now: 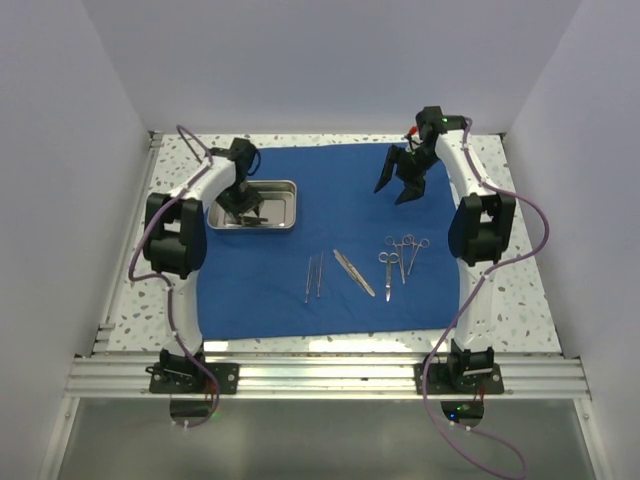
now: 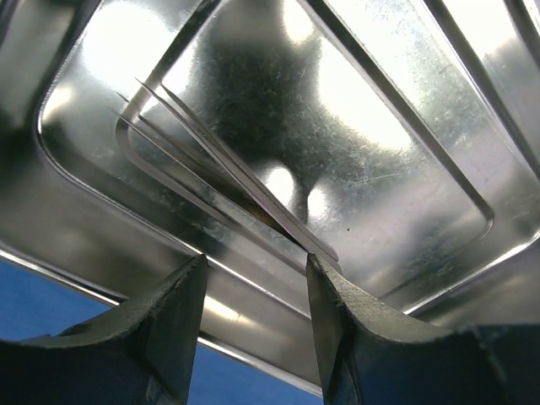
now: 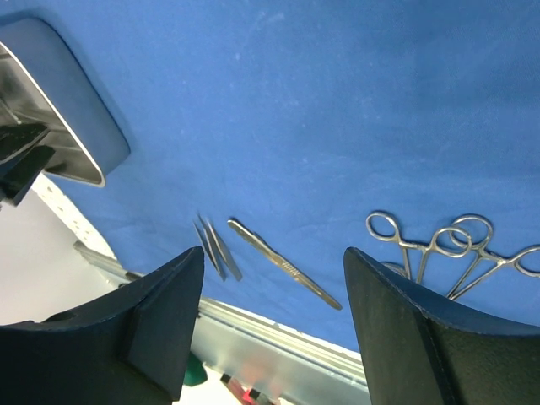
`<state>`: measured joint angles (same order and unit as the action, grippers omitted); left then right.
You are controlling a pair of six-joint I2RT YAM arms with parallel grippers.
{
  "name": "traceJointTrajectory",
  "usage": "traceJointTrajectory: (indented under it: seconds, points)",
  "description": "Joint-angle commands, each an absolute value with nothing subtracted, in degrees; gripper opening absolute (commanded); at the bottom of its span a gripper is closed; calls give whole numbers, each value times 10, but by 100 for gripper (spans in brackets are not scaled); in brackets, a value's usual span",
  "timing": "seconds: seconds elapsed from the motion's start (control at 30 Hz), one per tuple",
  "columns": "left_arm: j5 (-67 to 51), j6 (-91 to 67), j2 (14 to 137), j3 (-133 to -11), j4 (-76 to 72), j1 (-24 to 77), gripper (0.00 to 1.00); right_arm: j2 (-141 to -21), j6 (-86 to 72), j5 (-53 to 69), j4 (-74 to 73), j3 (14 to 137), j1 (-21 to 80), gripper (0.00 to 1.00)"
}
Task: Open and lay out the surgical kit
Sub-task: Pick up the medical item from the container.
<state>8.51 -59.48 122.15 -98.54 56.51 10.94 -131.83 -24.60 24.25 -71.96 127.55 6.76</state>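
Note:
The blue cloth (image 1: 300, 190) lies spread flat on the table. At its left stands the steel tray (image 1: 285, 190), and my left gripper (image 1: 243, 205) reaches down into it. In the left wrist view the left gripper (image 2: 253, 270) is open over the tray (image 2: 405, 126); slim tweezers (image 2: 211, 164) lie on the tray floor, their near end by the right finger (image 2: 337, 321). My right gripper (image 1: 402, 180) hangs open above the cloth's far right, holding nothing. Laid out near the front are tweezers (image 1: 313, 277), a flat handle (image 1: 353, 272) and ring-handled instruments (image 1: 400, 258).
The right wrist view shows the right gripper (image 3: 274, 253) high over the cloth (image 3: 321, 101), with the tray (image 3: 59, 118) at upper left, tweezers (image 3: 215, 245), the flat handle (image 3: 283, 263) and ring-handled instruments (image 3: 439, 249). White walls enclose the speckled table (image 1: 520, 300).

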Motion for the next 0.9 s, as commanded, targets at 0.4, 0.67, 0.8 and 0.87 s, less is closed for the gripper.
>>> traceJointTrajectory:
  seconds: [0.4, 0.67, 0.8, 0.87]
  points:
    - [152, -608, 1267, -1008, 536, 124, 49, -1277, -258, 289, -722, 1274, 62, 70]
    - [156, -599, 1287, -1021, 521, 123, 20, -1278, -258, 290, -723, 1270, 59, 70]
    - [156, -590, 1297, -1027, 516, 120, 4, -1279, -258, 288, -723, 1269, 59, 70]
    - [155, -578, 1299, -1027, 509, 120, 0, -1279, -258, 288, -722, 1268, 58, 70]
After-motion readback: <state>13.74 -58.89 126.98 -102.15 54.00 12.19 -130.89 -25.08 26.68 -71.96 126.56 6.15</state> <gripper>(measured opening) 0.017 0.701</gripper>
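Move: The tweezers I want lie in the steel tray, their middle about 2 cm below my left hand, 1 cm ahead and some 2 cm to its left; their blunt end is close by the forward-right finger. The tray's middle is about 3 cm ahead and 1 cm to my left hand's right. The two tweezers already on the cloth sit roughly 15 cm back and 16 cm right of it. From my right hand the tray tweezers are about 39 cm left, 2 cm back and 10 cm below. With my left fingers still about half open, I sink about 2 cm to the tray floor, easing forward, then shut them fully on the tweezers near the blunt end. As they close I carry on level and forward, making some 2.5 cm in all, and keep the pinch low in the tray with the fingers pointing down, the wrist rolling only about 5 degrees. ##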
